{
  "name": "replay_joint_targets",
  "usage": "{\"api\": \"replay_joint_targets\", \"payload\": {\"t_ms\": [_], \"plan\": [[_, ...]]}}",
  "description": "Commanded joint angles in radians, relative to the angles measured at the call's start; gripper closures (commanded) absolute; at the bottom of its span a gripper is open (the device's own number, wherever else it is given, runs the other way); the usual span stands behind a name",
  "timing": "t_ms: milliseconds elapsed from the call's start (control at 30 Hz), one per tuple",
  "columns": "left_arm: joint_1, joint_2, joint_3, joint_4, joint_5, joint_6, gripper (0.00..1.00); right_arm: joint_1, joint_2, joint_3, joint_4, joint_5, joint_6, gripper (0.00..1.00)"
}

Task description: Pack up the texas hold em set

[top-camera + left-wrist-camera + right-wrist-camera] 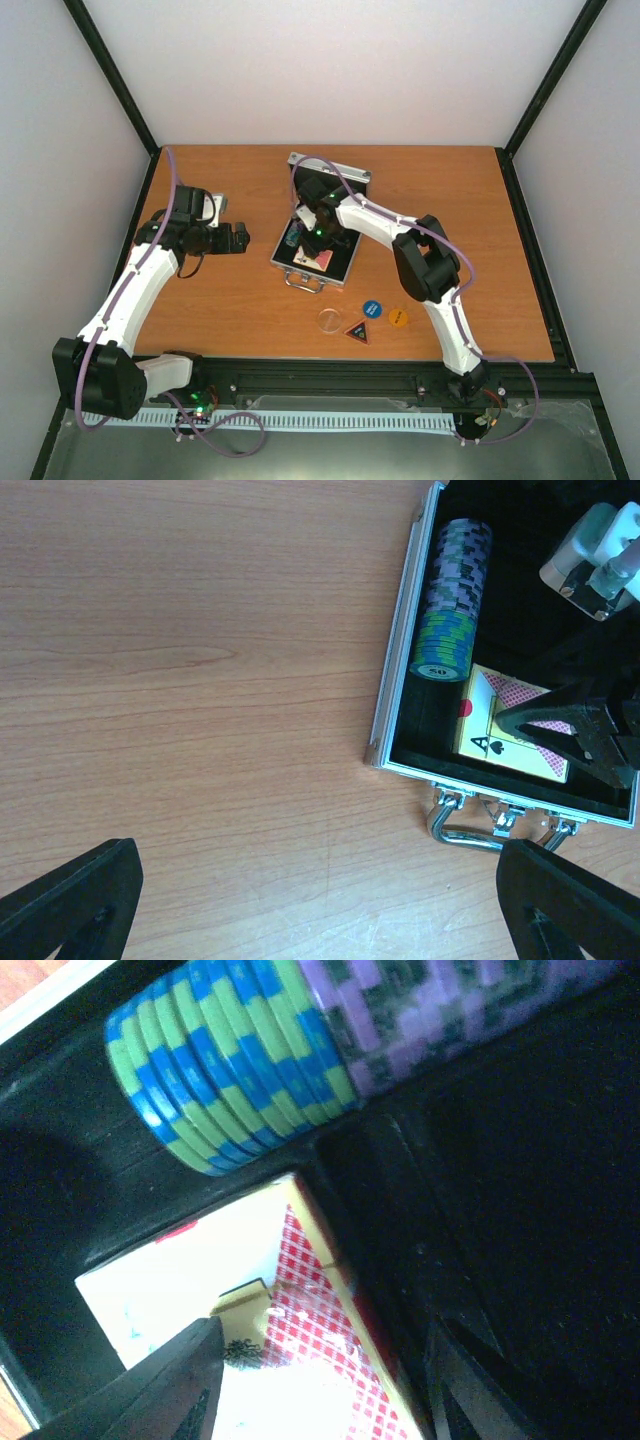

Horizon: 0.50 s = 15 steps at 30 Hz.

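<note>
The silver case (283, 262) lies open mid-table, its lid (345, 172) raised at the far side. A row of green-blue and purple poker chips (452, 600) fills its left slot. The red-backed card deck (497, 742) lies slanted in the near compartment. My right gripper (318, 243) reaches down into the case. In the right wrist view its fingers straddle the deck (180, 1270): one finger hangs over the deck's face, the other stands past its edge with a dark gap between. My left gripper (320, 910) hovers wide open over bare table, left of the case.
Near the front edge lie a clear round disc (329, 319), a blue round button (372, 308), an orange round button (398, 317) and a dark triangular button (358, 331). The case handle (480, 832) sticks out toward me. Black frame rails border the table.
</note>
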Motion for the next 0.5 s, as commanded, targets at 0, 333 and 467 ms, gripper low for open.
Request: {"api": "replay_joint_targets", "payload": {"t_ms": [0,333,467], "plan": [[0.004,-0.017,0.040,-0.009,-0.005,0.008,0.00,0.002,-0.085,0.000,-0.017,0.093,0.013,0.39],[0.006,0.009,0.065,-0.001,-0.004,0.013,0.00,-0.001,-0.263,-0.113,-0.049,0.347,0.104,0.00],[0.006,0.026,0.088,0.001,-0.003,0.012,0.00,-0.060,-0.339,-0.240,-0.062,0.282,0.206,0.00]]}}
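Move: The card deck in the case lies just under the right hand: about 2 cm back, 1 cm to its left and 1 cm below. The row of chips is some 6 cm ahead and 4 cm left of that hand, and the case handle about 9 cm back and 3 cm left. Out on the table, the blue button is roughly 16 cm back and 15 cm right. From the left hand the deck is about 18 cm right, 3 cm ahead and 15 cm below. The card deck is left where it is in the case as the half-open right fingers spread to full width and come free of it. The right hand climbs about 8 cm, faster as it goes, and swings some 6 cm right, away from the deck and chips, while the wrist turns clockwise and tips its fingers outward by 10 to 15 degrees. ##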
